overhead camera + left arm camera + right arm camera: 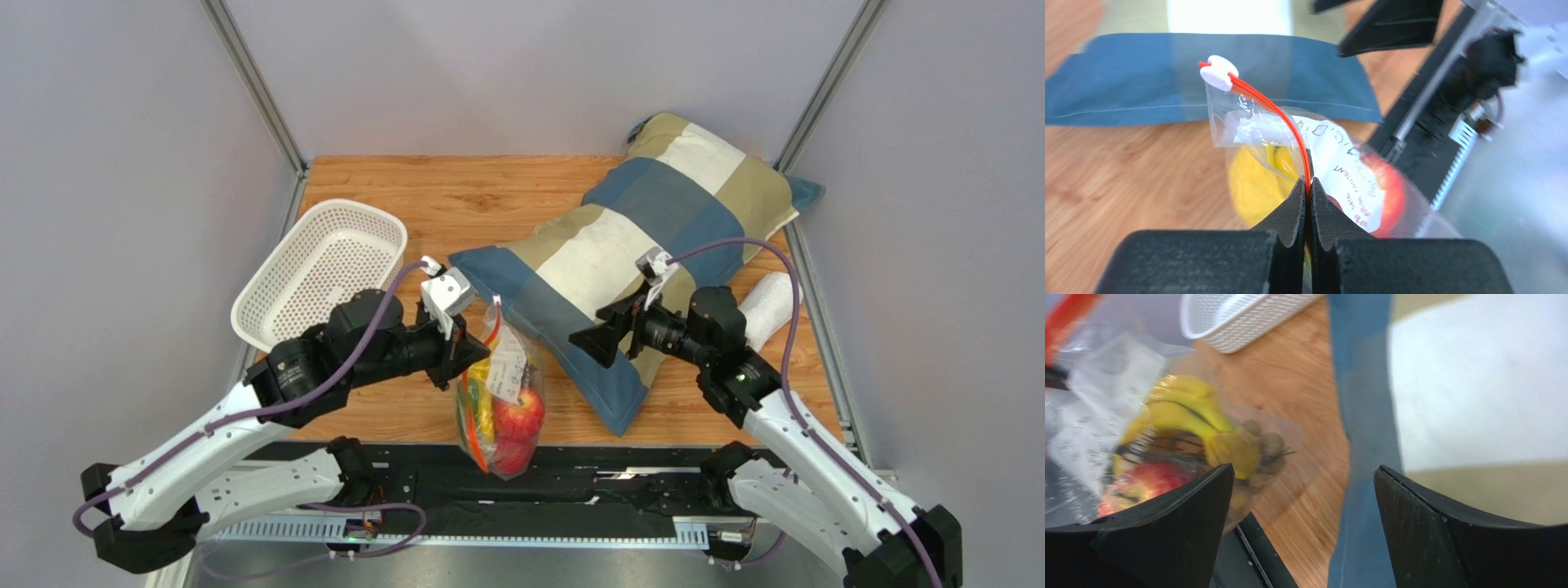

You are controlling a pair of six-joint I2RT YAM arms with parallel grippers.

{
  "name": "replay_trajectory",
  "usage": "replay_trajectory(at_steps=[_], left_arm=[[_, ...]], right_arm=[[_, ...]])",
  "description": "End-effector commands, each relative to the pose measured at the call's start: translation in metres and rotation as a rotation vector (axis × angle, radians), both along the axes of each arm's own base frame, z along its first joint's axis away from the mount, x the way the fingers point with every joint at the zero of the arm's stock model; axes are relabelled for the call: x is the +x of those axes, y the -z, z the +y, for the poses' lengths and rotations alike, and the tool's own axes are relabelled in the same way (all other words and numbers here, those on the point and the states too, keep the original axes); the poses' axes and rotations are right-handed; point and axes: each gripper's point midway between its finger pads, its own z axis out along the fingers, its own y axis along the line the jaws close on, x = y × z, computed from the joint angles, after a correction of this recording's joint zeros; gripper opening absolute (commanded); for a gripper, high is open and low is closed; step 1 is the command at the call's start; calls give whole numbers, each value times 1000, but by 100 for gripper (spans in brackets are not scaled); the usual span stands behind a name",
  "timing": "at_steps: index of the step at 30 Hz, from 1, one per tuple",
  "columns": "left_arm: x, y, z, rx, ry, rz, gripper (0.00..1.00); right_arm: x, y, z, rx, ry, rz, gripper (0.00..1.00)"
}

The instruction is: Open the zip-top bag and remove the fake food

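Note:
The clear zip-top bag (501, 407) hangs near the table's front edge, and the fake food shows through it. In the right wrist view I make out a yellow banana (1185, 411), a red apple (1142, 482) and brownish grapes (1263, 447). My left gripper (1309, 185) is shut on the bag's orange-red zipper strip (1273, 114), below the white slider (1219, 72). From above, the left gripper (474, 348) holds the bag's top edge. My right gripper (591, 342) stands open to the right of the bag, over the pillow's near corner, holding nothing.
A checked blue, white and tan pillow (644, 233) lies across the table's middle and right. A white mesh basket (321, 267) sits at the left edge. A white roll (769, 306) lies beside the pillow at the right. A black rail (589, 472) runs along the front.

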Motion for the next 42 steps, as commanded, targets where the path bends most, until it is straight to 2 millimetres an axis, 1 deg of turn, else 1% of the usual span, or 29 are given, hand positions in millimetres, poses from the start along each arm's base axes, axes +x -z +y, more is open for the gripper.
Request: replay_trajectory(at_steps=[1,2,3,4,5,6,7,11,13,14,15,18,22,23,24,25,26,28,29,30,33,34,35,37,38,40,41,42], left_arm=[[-40,18,-12,9,298,71,0],[-41,19,-12,7,311,62,0],[-42,18,-12,1,317,55,0],[-45,15,-13,-12,345,48,0],[-48,13,-13,-23,358,38,0],[-48,11,-13,-33,361,30,0],[-49,8,-13,-44,369,16,0],[-51,3,-11,-51,388,-7,0],[-51,5,-11,-40,393,-9,0],[-51,4,-11,-43,398,-8,0],[-51,3,-12,-50,405,-14,0],[-54,-2,-12,-74,423,-25,0],[-62,-12,-11,-109,459,-36,0],[-62,-13,-11,-111,459,-38,0],[-63,-14,-11,-114,463,-37,0],[-65,-15,-12,-120,474,-30,0],[-66,-13,-12,-122,478,-24,0],[-68,-13,-14,-131,486,-14,0],[-68,-13,-14,-133,488,-13,0],[-69,-14,-14,-139,493,-15,0],[-69,-11,-15,-139,489,-6,0],[-69,-11,-15,-138,490,-1,0],[-69,-11,-15,-138,489,-3,0],[-70,-13,-15,-146,492,-1,0],[-71,-12,-15,-144,494,1,0],[-70,-9,-13,-135,485,4,0],[-70,-8,-12,-133,480,5,0],[-69,-6,-11,-127,473,11,0]], right_arm=[[-32,-93,49,219,-436,-452,88],[-34,-84,61,211,-508,-416,87],[-44,-78,74,180,-576,-414,87],[-41,-83,85,151,-598,-423,86],[-44,-81,92,125,-621,-425,86],[-56,-71,101,94,-670,-386,86],[-57,-70,106,79,-700,-408,87],[-67,-51,110,67,-754,-356,86],[-68,-48,109,62,-763,-388,86],[-69,-40,107,58,-763,-381,87],[-69,-42,108,66,-764,-403,87],[-69,-40,111,81,-777,-397,86],[-72,-33,115,103,-806,-353,86],[-73,-32,115,107,-810,-354,86],[-74,-37,116,130,-814,-364,86],[-79,-36,115,146,-838,-350,86],[-80,-40,117,166,-847,-368,84],[-85,-39,119,181,-871,-342,81],[-86,-39,119,187,-875,-337,77],[-87,-42,120,200,-881,-351,76],[-96,-44,121,225,-922,-336,72],[-99,-44,121,228,-935,-335,70],[-99,-45,122,228,-939,-338,58],[-99,-44,123,224,-934,-332,49],[-99,-44,123,224,-936,-332,42],[-100,-48,122,226,-936,-336,32],[-100,-48,121,223,-934,-329,16],[-99,-52,122,222,-932,-334,6]])
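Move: The white slider on the orange zip is about 17 cm to my right hand's left, 2 cm ahead and 5 cm higher. From my left hand, which already pinches the zip, it is roughly 8 cm ahead, 2 cm right and 1 cm lower. The apple in the hanging bag is some 9 cm back, 5 cm right and 13 cm below my left hand. The pillow's middle lies 14 cm ahead, 5 cm right and 15 cm below my right hand. I sweep my open right hand about 12 cm left, then ease it back towards the bag, some 9 cm in all, swinging it round counter-clockwise by about 50 degrees and closing its fingers most of the way at the slider end of the zip. My left hand keeps its pinch on the zip, drawing the bag back and turning clockwise. ##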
